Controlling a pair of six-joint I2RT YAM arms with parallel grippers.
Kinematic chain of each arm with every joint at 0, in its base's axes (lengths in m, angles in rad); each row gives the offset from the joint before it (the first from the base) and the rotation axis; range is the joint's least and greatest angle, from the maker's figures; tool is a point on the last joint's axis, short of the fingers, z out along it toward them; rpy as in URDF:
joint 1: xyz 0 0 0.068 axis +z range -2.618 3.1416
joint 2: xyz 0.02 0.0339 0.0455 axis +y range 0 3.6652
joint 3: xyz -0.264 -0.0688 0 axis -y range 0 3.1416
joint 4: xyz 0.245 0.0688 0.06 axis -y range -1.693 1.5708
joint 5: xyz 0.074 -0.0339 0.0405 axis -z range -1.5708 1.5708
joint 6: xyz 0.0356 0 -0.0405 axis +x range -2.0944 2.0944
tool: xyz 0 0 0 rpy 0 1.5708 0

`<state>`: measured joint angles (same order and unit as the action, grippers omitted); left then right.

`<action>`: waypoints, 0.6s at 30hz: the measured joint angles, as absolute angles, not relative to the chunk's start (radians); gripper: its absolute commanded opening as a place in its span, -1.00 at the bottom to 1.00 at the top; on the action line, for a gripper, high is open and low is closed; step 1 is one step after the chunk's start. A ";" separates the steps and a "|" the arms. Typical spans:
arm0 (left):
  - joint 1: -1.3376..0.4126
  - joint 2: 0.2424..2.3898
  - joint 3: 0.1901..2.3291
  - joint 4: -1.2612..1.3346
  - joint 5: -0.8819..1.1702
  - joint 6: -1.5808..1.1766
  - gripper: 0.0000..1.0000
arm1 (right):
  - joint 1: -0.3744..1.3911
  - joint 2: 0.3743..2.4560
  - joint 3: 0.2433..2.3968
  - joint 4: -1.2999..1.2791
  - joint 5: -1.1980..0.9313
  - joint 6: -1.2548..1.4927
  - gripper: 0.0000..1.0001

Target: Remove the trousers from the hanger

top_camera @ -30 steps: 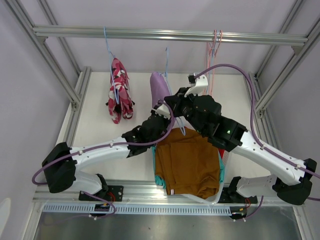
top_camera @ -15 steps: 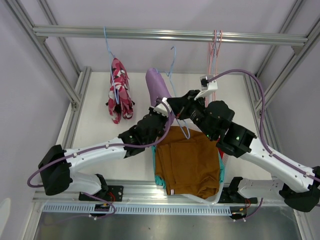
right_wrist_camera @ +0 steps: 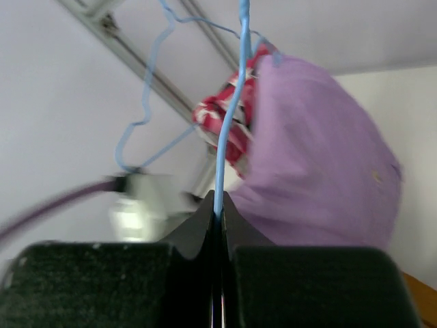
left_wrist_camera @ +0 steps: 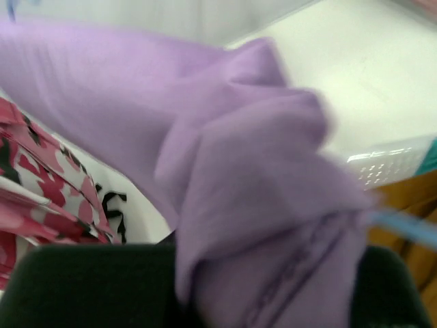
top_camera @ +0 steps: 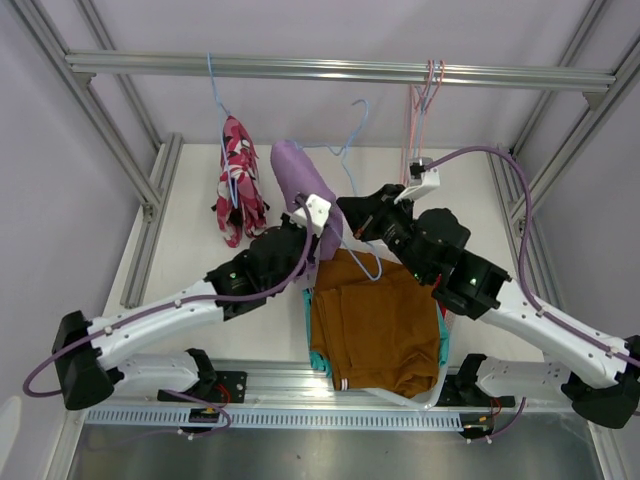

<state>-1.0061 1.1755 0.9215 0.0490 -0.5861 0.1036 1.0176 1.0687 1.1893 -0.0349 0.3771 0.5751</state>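
The lilac trousers bulge up between the two arms, still draped over a light-blue wire hanger. My left gripper is shut on their lower cloth; in the left wrist view the lilac trousers fill the middle of the frame, with the fingers showing on both sides. My right gripper is shut on the hanger's wire, which in the right wrist view is the blue hanger rising from the closed gripper, with the lilac trousers to its right. Camouflage trousers hang on another blue hanger at left.
Rust-brown trousers lie on top in a white basket at the near edge, with a teal garment showing beneath. Empty pink and red hangers hang from the metal rail at right. Frame posts stand at both sides.
My left gripper has shut on the lilac trousers and drawn them to the left. My right gripper has turned the blue hanger a little.
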 measured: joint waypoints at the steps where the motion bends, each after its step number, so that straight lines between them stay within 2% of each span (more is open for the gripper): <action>1: -1.007 1.155 0.927 0.040 -0.576 0.101 -0.99 | 1.014 1.071 1.184 -0.046 0.385 0.575 -1.00; 9: -1.006 0.964 0.960 -0.022 -0.562 0.062 -0.99 | 0.996 1.138 1.141 -0.075 0.474 0.573 -1.00; 18: -1.006 0.865 0.943 -0.040 -0.537 0.060 -0.99 | 0.995 1.198 1.140 -0.070 0.477 0.580 -1.00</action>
<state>-1.0058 0.8646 0.9432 -0.0402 -0.5373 0.0601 0.9955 1.1984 1.1397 -0.0696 0.4774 0.5804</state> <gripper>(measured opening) 0.056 0.020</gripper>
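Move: The left hand already pinches the purple trousers; the blue hanger's middle lies about 6 cm to its right, a little ahead and some 12 cm higher. The camouflage trousers hang about 19 cm to its left and 7 cm farther out, and the brown trousers lie about 13 cm right, 12 cm back and 20 cm below. From the right hand, which holds the hanger's side, the purple trousers' middle is about 8 cm left, 8 cm ahead and 10 cm below. Still pinching the purple trousers, the left hand pulls them up about 9 cm, with about half as much left and back, rolling some 15 degrees so its left side dips. Against it the right hand, shut on the blue hanger, sinks about 8 cm and eases 4 cm forward with a slight roll, bringing the grippers nearly level side by side. ##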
